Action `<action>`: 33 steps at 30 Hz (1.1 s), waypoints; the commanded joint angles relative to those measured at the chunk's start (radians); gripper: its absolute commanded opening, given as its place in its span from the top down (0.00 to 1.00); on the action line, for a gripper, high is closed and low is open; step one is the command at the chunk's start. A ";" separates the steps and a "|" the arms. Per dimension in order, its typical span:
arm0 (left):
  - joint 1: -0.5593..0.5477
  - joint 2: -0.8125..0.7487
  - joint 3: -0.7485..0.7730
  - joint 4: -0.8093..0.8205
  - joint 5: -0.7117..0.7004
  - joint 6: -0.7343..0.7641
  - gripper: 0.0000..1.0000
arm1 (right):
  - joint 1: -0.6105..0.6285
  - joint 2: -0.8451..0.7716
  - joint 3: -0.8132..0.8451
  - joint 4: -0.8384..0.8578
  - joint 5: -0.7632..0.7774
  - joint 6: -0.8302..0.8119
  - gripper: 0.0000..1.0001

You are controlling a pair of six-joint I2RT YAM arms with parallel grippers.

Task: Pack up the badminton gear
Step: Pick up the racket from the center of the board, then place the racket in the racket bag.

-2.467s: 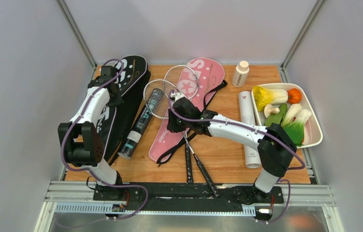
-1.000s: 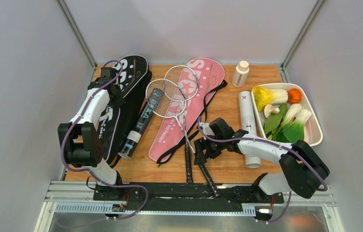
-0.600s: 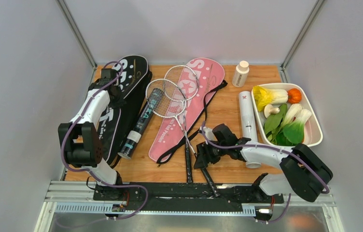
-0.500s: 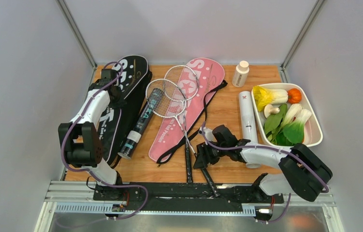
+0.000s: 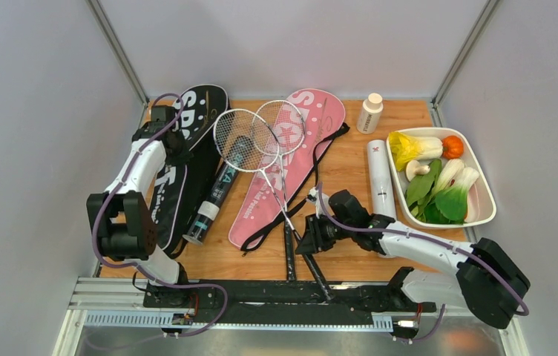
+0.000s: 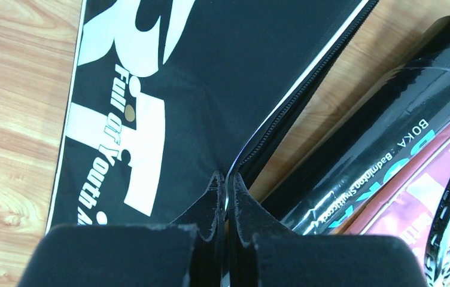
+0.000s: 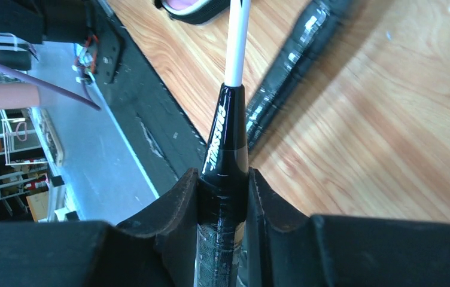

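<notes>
My right gripper (image 5: 308,242) (image 7: 224,176) is shut on the black handle (image 7: 225,137) of a white racket. That racket's head (image 5: 243,141) hangs over the black tube (image 5: 215,199). A second racket (image 5: 280,126) lies on the pink bag (image 5: 313,119), its handle (image 7: 294,66) flat on the table. My left gripper (image 5: 166,139) (image 6: 225,179) is shut on the zipper edge of the black bag (image 5: 187,174) (image 6: 151,72). The black tube (image 6: 378,137) lies just right of that bag. A white tube (image 5: 380,178) lies by the tray.
A white tray (image 5: 484,211) of toy vegetables stands at the right edge. A small white bottle (image 5: 369,113) stands at the back. Black straps trail from the pink bag toward the front. The black mounting rail (image 5: 291,297) runs along the near edge.
My right gripper has closed on the racket handle, and the arm has drawn back toward the front right, lower. The held racket's head has swung left. The left arm has hardly moved.
</notes>
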 commanded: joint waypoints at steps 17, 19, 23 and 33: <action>0.034 -0.112 0.007 0.115 -0.023 -0.064 1.00 | 0.266 0.161 0.417 -0.355 0.384 0.198 1.00; 0.035 -0.118 0.007 0.119 -0.017 -0.060 1.00 | 0.273 0.215 0.468 -0.360 0.382 0.194 1.00; 0.035 -0.125 -0.008 0.120 0.025 -0.049 1.00 | 0.276 0.342 0.592 -0.346 0.391 0.183 1.00; 0.034 -0.174 -0.087 0.125 0.159 -0.082 1.00 | 0.267 0.803 1.114 -0.300 0.364 0.070 1.00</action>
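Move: The right hand already holds the racket just off the board. The open side of the black bag lies about 20 cm ahead and 27 cm to its left, slightly lower. The black tube is some 13 cm ahead and 22 cm left; the other racket is about 13 cm ahead and 5 cm left. The left hand already pinches the bag's edge, the bag's open side some 7 cm below and the tube about 8 cm right and 7 cm back. Still gripping the black handle, the right hand lifts the racket about 3 cm, fingertips tipping down by 15-20 degrees, then sweeps it with growing speed some 15 cm left and, late on, 6 cm forward, over the pink bag towards the black one. The left hand keeps its pinch on the bag edge, raises it about 3 cm, then lets it sink a little. ##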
